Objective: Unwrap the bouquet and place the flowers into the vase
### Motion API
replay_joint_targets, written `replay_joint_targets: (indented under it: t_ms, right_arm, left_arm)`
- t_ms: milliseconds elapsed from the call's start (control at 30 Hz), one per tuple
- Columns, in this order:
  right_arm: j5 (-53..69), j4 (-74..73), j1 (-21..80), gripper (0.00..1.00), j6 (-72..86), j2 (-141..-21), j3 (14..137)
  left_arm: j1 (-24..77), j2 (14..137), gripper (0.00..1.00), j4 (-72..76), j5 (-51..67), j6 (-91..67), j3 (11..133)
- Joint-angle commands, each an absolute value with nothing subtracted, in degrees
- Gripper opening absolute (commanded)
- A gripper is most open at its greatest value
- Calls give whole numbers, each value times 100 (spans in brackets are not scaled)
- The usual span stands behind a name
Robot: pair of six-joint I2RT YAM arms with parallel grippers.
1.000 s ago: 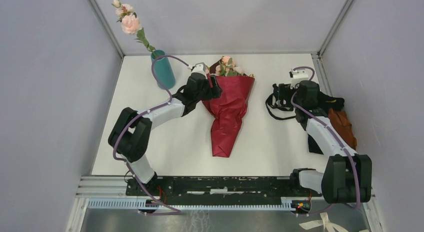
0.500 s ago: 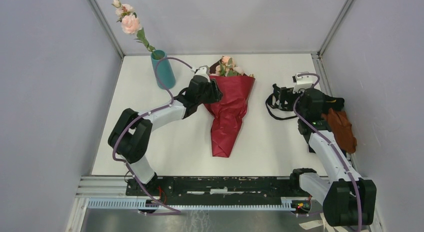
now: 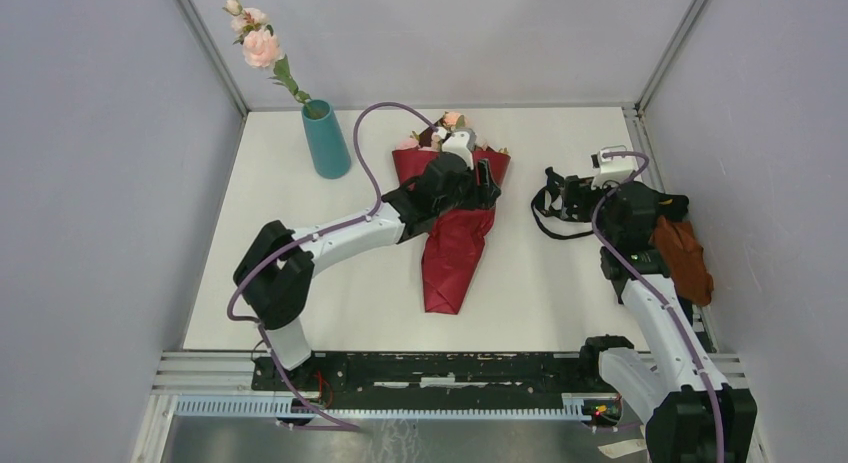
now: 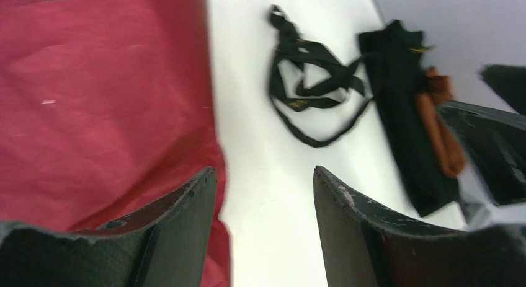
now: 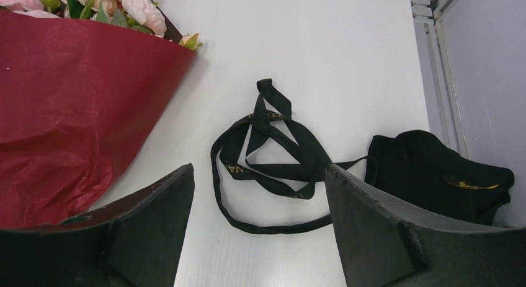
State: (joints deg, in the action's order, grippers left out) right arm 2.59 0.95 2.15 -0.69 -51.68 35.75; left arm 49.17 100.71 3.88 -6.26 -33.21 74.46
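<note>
The bouquet's maroon paper cone [image 3: 452, 253] lies mid-table, its flowers [image 3: 450, 121] poking out at the far end. One pink rose [image 3: 262, 49] stands in the teal vase [image 3: 326, 138] at the back left. My left gripper [image 3: 484, 183] hovers open over the cone's right top edge; in the left wrist view the gripper [image 4: 265, 178] spans bare table beside the paper [image 4: 93, 101]. The untied black ribbon [image 5: 273, 150] lies loose to the right of the bouquet. Just before it, my right gripper [image 5: 259, 175] is open and holds nothing, with the paper [image 5: 68, 107] to its left.
A black-and-orange cloth pile [image 3: 685, 253] sits at the right edge, by the right arm. Grey walls and metal frame posts close in the table on three sides. The ribbon [image 3: 550, 211] lies between bouquet and cloth.
My left arm has swung right, from the bouquet's left top edge across to its right top edge. The right arm has drawn back slightly, its gripper still by the ribbon.
</note>
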Motion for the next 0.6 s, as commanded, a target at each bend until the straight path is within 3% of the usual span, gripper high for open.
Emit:
replay_joint_targets:
  t_ms: [0,267,567]
  right_arm:
    - [336,136,229,83,-9,-5188,3474]
    - [351,281,229,82,150,-5245,3253]
    - [330,273,229,82,138,-5197,3226]
  left_arm:
    - [4522,9721,65,-94,-1531,-2965,7195]
    - [3128,9400,65,798,-253,-3383,5944]
    - [3031,10088,64,1413,743,-3535,5941]
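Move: The left edge of the bouquet's red wrapper lies about 15 cm to the left of my empty left hand, 7 cm ahead and some 11 cm lower. The flowers are roughly 26 cm straight ahead at that lower level. The teal vase stands about 37 cm to the left and 21 cm ahead. The wrapper's lower end is some 17 cm back and 4 cm left. From my right hand, the wrapper's left edge is about 45 cm to the left and 9 cm ahead. I sweep my left hand back across the wrapper towards its left edge, about 15 cm left, sinking some 9 cm and reaching about 5 cm forward; it swings slightly too far left and comes back a little. The wrist turns roughly 15 degrees counter-clockwise and tips down, fingers staying half-open and empty. My right hand, open near the black ribbon, sinks a few centimetres and stops. ##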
